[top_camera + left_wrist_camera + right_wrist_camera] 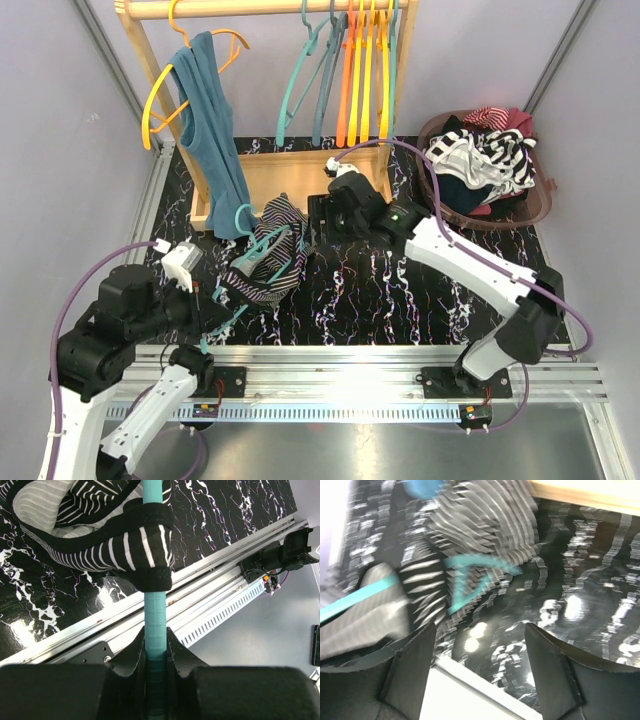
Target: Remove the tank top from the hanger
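A black-and-white striped tank top (268, 252) hangs in the air above the dark marbled table, still threaded on a teal hanger (262, 243). In the left wrist view one strap (145, 550) wraps round the teal hanger bar (154, 615). My left gripper (154, 636) is shut on that bar just below the strap, and it sits at the hanger's near-left end (208, 303). My right gripper (318, 222) hovers at the garment's right edge. Its wrist view is blurred, but the right gripper (480, 630) is open and empty, with the tank top (470, 540) and hanger (476, 572) ahead of it.
A wooden rack (290, 170) stands at the back with a blue tank top (212, 140) on a yellow hanger and several coloured hangers (355, 70). A brown basket (535, 205) of clothes is at the back right. An aluminium rail (400, 365) runs along the near edge.
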Controlling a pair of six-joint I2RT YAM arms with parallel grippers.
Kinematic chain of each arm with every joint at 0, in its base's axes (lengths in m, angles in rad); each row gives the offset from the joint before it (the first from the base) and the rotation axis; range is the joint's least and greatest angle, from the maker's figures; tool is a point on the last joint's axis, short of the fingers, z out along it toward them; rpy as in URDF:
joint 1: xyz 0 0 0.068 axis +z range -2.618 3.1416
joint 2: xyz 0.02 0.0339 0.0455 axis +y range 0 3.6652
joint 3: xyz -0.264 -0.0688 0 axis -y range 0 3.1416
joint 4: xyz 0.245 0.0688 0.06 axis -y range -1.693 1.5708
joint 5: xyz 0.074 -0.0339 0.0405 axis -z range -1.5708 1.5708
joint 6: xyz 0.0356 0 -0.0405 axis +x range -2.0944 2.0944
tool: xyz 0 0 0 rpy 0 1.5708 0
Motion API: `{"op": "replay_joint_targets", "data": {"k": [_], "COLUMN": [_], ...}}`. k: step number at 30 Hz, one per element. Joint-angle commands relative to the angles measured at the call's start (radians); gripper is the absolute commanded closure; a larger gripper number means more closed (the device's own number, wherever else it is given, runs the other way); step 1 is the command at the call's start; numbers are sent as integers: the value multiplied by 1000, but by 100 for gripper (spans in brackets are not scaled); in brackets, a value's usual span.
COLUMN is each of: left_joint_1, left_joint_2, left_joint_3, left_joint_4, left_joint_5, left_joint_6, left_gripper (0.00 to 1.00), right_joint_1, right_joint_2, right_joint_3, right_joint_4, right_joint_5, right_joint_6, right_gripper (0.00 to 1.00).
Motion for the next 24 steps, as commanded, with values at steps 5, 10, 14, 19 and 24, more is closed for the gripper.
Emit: {"op": "replay_joint_targets", "data": {"k": [5,10,14,19,24], "left_joint_1": [-4,-4,-4,-4,-4], "left_joint_2": [13,25,25,16,5], "left_joint_3": [3,27,35,40,53], "left_joint_4": [69,75,69,49,45], "left_joint_5": [48,53,47,25,22], "left_joint_6": [-3,-5,-5,-9,-17], "left_gripper": [100,100,100,100,100], "right_joint_1": [54,73,71,44,-87], "right_joint_2": [-60,55,101,37,13], "right_joint_3": [9,86,120,71,-32], "right_joint_4": [116,77,12,-56,-87], "right_joint_5": [-218,-127,16,254,232], "right_joint_6": [-2,29,79,156,220], "right_gripper": [20,30,84,100,100]}}
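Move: About 5 cm to the right hand's left, 2 cm back and a couple of centimetres lower, is the loose right-hand edge of the tank top. The turquoise hanger's middle is some 10 cm left, 6 cm back and a little below, and the wooden shelf's middle roughly 16 cm ahead, 2 cm left and 18 cm below. From the left hand, that edge lies some 17 cm ahead, 15 cm right and about 5 cm lower. Swinging back, left and slightly up with open fingers, the right hand loops about 5 cm to the tank top's loose edge, dips and shuts its fingers on the cloth. Then it pulls the pinched edge some 7 cm right and 3 cm forward, away from the hanger, turning some 20 degrees clockwise. The left hand keeps its grip on the hanger's end and holds still. ##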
